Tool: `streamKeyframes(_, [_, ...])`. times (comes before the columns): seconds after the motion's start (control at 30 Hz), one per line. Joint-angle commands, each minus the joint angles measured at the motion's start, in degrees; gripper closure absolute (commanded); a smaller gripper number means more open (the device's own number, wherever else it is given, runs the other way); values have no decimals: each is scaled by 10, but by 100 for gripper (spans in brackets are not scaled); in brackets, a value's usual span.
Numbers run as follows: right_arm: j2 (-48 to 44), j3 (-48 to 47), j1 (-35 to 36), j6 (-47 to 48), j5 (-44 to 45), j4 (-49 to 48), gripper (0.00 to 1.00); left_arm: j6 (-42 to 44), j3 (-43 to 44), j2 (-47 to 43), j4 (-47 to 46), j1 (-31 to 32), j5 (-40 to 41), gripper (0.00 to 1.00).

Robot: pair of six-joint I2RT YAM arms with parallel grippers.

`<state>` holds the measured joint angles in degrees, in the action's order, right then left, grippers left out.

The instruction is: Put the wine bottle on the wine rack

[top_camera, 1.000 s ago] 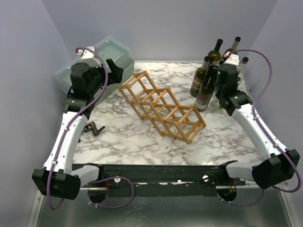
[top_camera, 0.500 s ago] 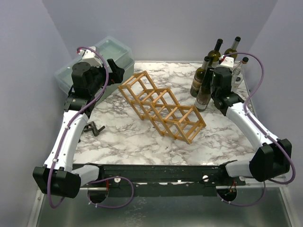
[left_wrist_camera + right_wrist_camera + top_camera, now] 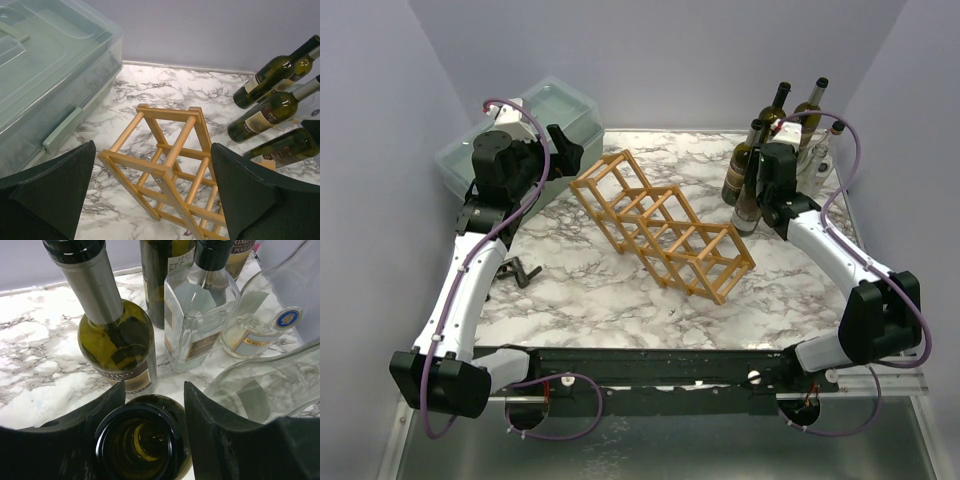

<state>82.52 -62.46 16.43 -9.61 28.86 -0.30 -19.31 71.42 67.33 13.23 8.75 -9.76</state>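
The wine rack (image 3: 660,225), a light wooden lattice, lies diagonally across the middle of the marble table; its near end shows in the left wrist view (image 3: 170,160). A dark green wine bottle (image 3: 748,205) stands at the back right. My right gripper (image 3: 761,168) is down over its top. In the right wrist view the bottle's mouth (image 3: 137,440) sits between the fingers of the right gripper (image 3: 154,390); the left finger is against it and a thin gap shows at the right finger. My left gripper (image 3: 151,150) hangs open above the rack's left end, holding nothing.
Other bottles crowd the grasped one: a green one (image 3: 115,340), a clear square one (image 3: 200,315) and clear glass at the right (image 3: 270,385). Taller bottles (image 3: 775,105) stand behind. A lidded plastic bin (image 3: 535,125) fills the back left. A small black object (image 3: 520,270) lies near the left arm.
The right arm has shifted left and closer over the bottle, and its jaws have narrowed around the bottle's top. The left arm and the rack have not moved.
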Motion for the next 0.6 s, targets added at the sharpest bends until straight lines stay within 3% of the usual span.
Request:
streamKeyframes(0.0, [12, -10, -3, 13, 22, -23, 48, -5, -6, 3, -10, 3, -16, 1])
streamKeyframes(0.3, [-18, -46, -2, 15, 13, 2, 71, -9, -3, 9, -7, 3, -17, 1])
streamKeyframes(0.4, [-32, -64, -2, 23, 16, 17, 85, -12, -1, 15, -4, 3, -19, 1])
streamKeyframes(0.57, [-50, -103, -2, 29, 15, 38, 93, -13, -1, 17, -4, 4, -20, 1])
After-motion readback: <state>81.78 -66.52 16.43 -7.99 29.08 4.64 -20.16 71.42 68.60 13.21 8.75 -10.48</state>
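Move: The wine bottle to grip already stands upright between the right gripper's open fingers, its neck at the pads and its middle about 9 cm below. A second dark bottle is some 8 cm ahead and 3 cm left, a square clear bottle about 11 cm ahead and 5 cm right, and a round clear bottle 3 cm ahead and 10 cm right. The wine rack lies roughly 23 cm left and 5 cm back. From the left gripper, the bottle to grip is around 43 cm right and 5 cm ahead, 21 cm lower. Close the right gripper around the wine bottle's neck, pinching it between the pads while the hand stays nearly in place, dipping only slightly. Then, keeping that grip and the fingers pointing mostly forward, raise the bottle about 2 cm, easing back a touch towards the end as the hand clears upward. ##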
